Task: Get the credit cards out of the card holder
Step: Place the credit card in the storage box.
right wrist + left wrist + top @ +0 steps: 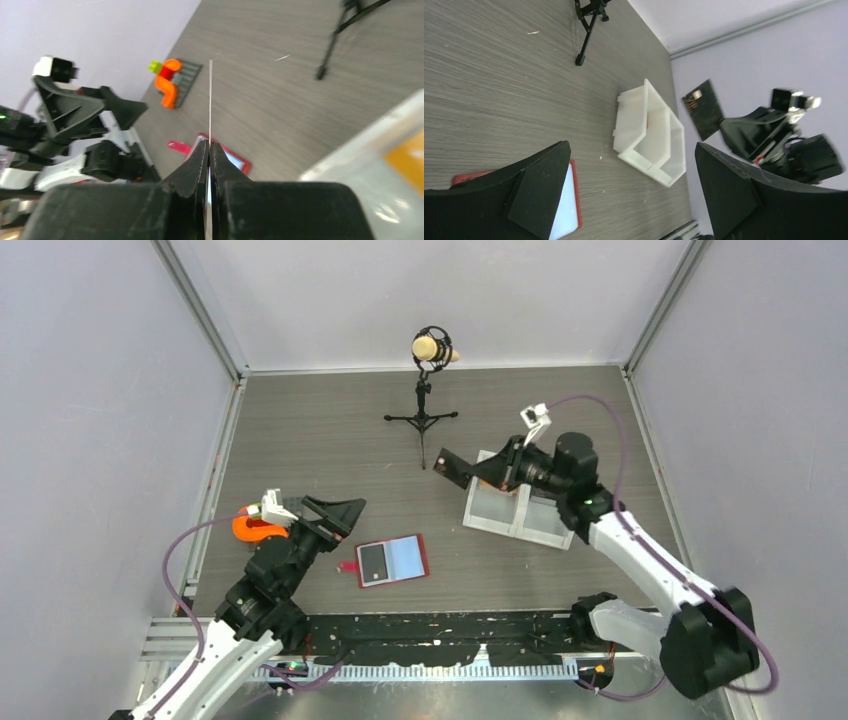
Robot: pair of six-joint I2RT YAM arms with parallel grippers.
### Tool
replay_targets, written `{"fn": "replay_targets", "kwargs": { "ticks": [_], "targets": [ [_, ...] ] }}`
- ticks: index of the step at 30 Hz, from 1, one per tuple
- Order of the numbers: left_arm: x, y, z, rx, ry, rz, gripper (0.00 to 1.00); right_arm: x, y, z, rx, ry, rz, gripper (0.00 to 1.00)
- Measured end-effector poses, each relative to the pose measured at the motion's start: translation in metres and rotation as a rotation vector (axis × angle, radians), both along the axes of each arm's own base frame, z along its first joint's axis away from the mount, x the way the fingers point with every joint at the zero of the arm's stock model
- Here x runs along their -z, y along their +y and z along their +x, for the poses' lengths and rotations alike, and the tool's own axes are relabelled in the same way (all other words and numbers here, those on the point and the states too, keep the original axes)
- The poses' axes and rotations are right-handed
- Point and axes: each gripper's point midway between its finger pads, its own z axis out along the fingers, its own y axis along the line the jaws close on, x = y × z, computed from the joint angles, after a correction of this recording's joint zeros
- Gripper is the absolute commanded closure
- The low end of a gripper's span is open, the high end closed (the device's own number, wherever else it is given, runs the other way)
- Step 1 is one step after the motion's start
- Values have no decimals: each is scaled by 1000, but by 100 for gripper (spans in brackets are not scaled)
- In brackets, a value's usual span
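Observation:
The red card holder lies open on the table, pale blue-grey inside, with a dark grey credit card on its left half. My right gripper is shut on another dark credit card, raised in the air by the white tray's far left corner. In the right wrist view that card shows edge-on as a thin line between the shut fingers. My left gripper hangs open and empty just left of the holder. In its view the held card shows a gold chip.
A white two-compartment tray stands right of centre, with something orange in it. An orange block on a grey plate sits at the left, behind my left arm. A microphone on a small tripod stands at the back.

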Motion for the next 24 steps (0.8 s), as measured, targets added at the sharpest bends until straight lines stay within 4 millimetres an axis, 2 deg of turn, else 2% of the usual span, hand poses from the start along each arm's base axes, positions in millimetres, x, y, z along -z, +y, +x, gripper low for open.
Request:
{"fn": "replay_targets", "kwargs": {
  "ticks": [3, 5, 7, 9, 13, 17, 20, 24],
  "targets": [
    [-6, 3, -8, 34, -19, 100, 1, -18, -36, 6, 67, -65, -128, 95],
    [-10, 5, -13, 60, -30, 175, 1, -22, -69, 13, 131, -69, -205, 95],
    [-14, 6, -18, 90, -39, 244, 1, -13, -99, 18, 185, -21, -265, 95],
    [-16, 6, -22, 128, -40, 307, 1, 2, -119, 19, 219, 55, -308, 95],
    [-23, 5, -33, 212, -56, 429, 1, 31, -147, 11, 246, 222, -356, 95],
    [-31, 9, -41, 265, -99, 538, 1, 37, -174, 15, 272, 326, -397, 95],
    [-22, 10, -44, 298, -94, 592, 1, 39, -192, 22, 293, 365, -438, 95],
    [-6, 8, -49, 346, -67, 622, 1, 62, -207, 18, 290, 471, -466, 95]
  ]
}}
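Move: The right hand still grips the black card. The storage box's right compartment, its goal, lies about 18 cm to its right, level fore and aft, some 16 cm below. The orange card in the other compartment is roughly 7 cm right and 5 cm ahead; the black card already in the box about 19 cm right and 3 cm ahead. From the left hand the right compartment lies some 40 cm right and 6 cm ahead. Swinging quickly to its right, about 20 cm across the storage box, the right hand carries the pinched card towards the right compartment, first rising slightly, then sinking to finish some 6 cm lower. Its fingers tip from nearly level to steeply down and turn clockwise, staying shut on the card. The left hand, empty and wide open, draws back about 5 cm, its wrist rolling some 35 degrees. ##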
